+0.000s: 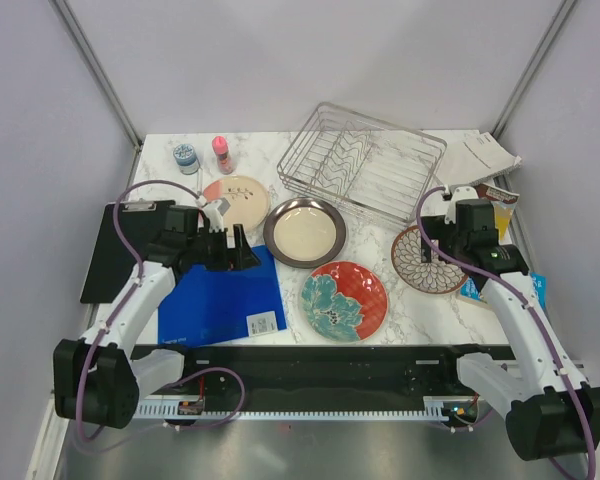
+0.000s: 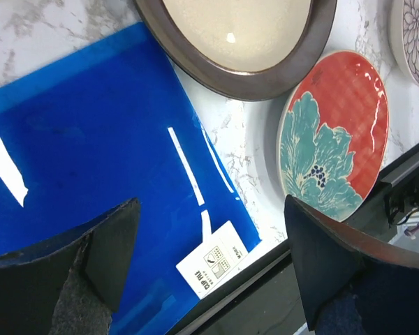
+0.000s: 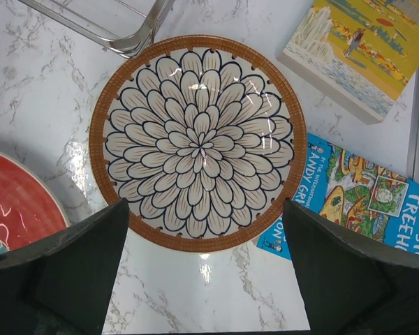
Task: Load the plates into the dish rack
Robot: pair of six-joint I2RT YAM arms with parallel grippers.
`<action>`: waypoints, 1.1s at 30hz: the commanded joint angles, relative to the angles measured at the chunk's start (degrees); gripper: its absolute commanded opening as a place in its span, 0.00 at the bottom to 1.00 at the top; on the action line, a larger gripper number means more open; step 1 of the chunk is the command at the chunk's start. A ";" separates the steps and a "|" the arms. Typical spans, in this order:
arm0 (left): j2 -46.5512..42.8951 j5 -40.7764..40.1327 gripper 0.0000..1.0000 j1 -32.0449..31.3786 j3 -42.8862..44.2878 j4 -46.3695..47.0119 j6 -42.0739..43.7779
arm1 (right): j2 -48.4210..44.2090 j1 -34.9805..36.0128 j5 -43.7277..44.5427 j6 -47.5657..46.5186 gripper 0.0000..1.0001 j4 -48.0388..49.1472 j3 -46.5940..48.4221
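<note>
The dish rack (image 1: 365,170), a silver wire basket, stands empty at the back of the table. Four plates lie flat in front of it: cream-pink with a twig mark (image 1: 238,200), cream with a dark rim (image 1: 304,232), red-orange with a teal flower (image 1: 344,300), and white with dark-outlined petals (image 1: 420,262). My left gripper (image 1: 242,252) hangs open over the blue folder (image 2: 91,139), left of the red-orange plate (image 2: 335,132). My right gripper (image 3: 206,204) hovers open above the near edge of the petal plate (image 3: 199,143), holding nothing.
A black clipboard (image 1: 115,250) lies at the left edge. Two small jars (image 1: 185,157) (image 1: 222,153) stand at the back left. Papers (image 1: 485,155) and picture books (image 3: 349,195) crowd the right side, one book touching the petal plate. A rack corner (image 3: 112,28) sits just beyond that plate.
</note>
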 commanded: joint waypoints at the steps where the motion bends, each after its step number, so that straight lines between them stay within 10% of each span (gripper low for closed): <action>1: 2.43 1.38 0.90 -4.93 -2.19 3.90 -3.61 | -1.10 -0.13 -2.94 -0.42 0.98 2.24 -0.87; 7: 7.09 0.14 0.89 -14.25 -2.73 6.19 -6.33 | -4.09 -0.13 -27.34 -4.73 0.98 8.20 -3.41; 17: 19.57 -0.82 0.82 -24.90 0.78 13.57 -13.55 | 6.18 -0.13 -42.40 -10.78 0.98 4.54 -1.05; 33: 35.56 4.10 0.50 -28.07 8.53 19.72 -19.87 | 9.09 -0.13 -44.27 -14.92 0.98 0.49 0.45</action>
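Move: The red flowered plate's middle lies about 25 cm to the left hand's right, 8 cm back and 11 cm below. The brown-rimmed plate is 16 cm right and 9 cm ahead of that hand, the blue folder some 6 cm left and 7 cm back, both at table height. From the right hand the red plate is about 21 cm left, 10 cm back and 14 cm below; the patterned plate lies almost straight below. Left hand sweeps 16 cm right, 9 down, fingers narrowing about the red plate's left rim; right swings 11 left. ##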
